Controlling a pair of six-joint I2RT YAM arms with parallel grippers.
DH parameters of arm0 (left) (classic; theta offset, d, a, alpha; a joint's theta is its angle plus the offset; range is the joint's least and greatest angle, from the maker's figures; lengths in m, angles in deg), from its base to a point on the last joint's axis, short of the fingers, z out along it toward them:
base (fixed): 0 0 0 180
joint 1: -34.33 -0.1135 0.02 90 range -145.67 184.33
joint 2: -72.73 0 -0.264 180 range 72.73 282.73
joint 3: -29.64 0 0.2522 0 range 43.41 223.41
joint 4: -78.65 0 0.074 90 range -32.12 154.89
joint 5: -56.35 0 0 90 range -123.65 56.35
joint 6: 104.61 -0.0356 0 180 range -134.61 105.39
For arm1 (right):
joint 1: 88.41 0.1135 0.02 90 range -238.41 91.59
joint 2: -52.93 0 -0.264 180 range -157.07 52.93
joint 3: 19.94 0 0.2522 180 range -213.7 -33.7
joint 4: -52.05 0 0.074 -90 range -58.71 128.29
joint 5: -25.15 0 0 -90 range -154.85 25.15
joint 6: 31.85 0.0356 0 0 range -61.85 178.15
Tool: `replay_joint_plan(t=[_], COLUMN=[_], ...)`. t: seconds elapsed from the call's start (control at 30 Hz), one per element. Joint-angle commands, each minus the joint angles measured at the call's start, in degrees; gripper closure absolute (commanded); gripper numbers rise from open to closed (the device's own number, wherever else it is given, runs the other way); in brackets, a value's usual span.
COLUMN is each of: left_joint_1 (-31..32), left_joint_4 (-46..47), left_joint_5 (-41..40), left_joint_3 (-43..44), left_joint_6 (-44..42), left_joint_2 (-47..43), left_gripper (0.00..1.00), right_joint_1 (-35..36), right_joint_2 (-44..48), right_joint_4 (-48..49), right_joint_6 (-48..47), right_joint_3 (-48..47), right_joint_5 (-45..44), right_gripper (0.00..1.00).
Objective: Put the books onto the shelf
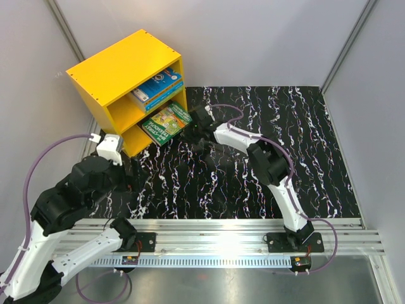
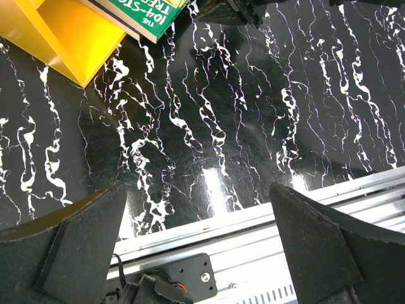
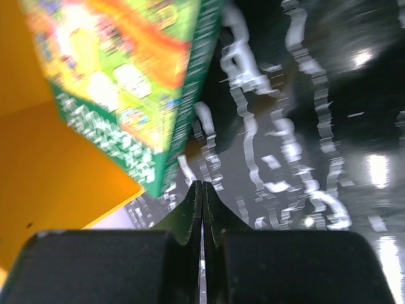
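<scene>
The yellow shelf (image 1: 117,69) stands at the table's back left. Blue books (image 1: 156,86) lie in its upper compartment. A green book (image 1: 166,123) with white lettering sticks halfway out of the lower compartment, its outer end over the table. My right gripper (image 1: 195,120) is shut with nothing between its fingers, just right of that book's outer corner (image 3: 166,166). In the right wrist view the green book (image 3: 126,82) fills the upper left and the shelf (image 3: 57,183) shows below it. My left gripper (image 2: 196,209) hangs wide open over the near left of the table, empty.
The black marbled tabletop (image 1: 253,171) stretches right of the shelf. A metal rail (image 1: 221,231) runs along the near edge, with both arm bases on it. Grey walls close in on the left, back and right.
</scene>
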Motion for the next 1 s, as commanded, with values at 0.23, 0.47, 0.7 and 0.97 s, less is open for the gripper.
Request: replay_joint_plan(t=[0.23,0.47,0.7,0.97], left_joint_1=[-0.17,-0.17,-0.26,-0.17], left_joint_4=[4.94,5.56,6.09,7.41], left_joint_5=[0.87,-0.01,-0.71,-0.19], left_joint_3=[-1.55,-1.55,-1.99,-3.57], left_joint_6=[-0.44,-1.23,-2.46,-3.08], left_joint_2=[2.27,3.32,4.03,4.11], left_gripper=[0.01,0.01,0.01,0.01], right_joint_1=[-3.39,-3.57,-3.22,-2.96], right_joint_2=[0.76,-6.97,-14.53,-19.88], right_joint_4=[-4.48,-5.80,-7.56,-6.77], right_joint_6=[-3.42,-2.81,-1.75,0.62], right_joint_3=[-2.84,-12.58,-20.42,-27.09], right_joint_5=[-3.13,0.12,1.44,2.32], right_gripper=[1.00,1.00,1.00,1.00])
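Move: On the shelf's lower board lies the green book, spine outward: its middle is about 9 cm to the left of the right hand, 4 cm ahead and some 3 cm lower. The dark book lies right beneath it, about 5 cm below the hand. The blue books on the board above are roughly 14 cm ahead and 11 cm left, 12 cm higher. From the left hand the green book is some 33 cm ahead, 7 cm to the right and 25 cm down. Keeping its fingers shut, the right hand first backs off about 3 cm to the right and slightly down, swings forward some 5 cm while returning left, then sinks about 4 cm to finish low, close beside the outer right corner of the green book's spine; contact can't be made out. The left hand, open and empty, drifts a couple of centimetres forward, down and right. ##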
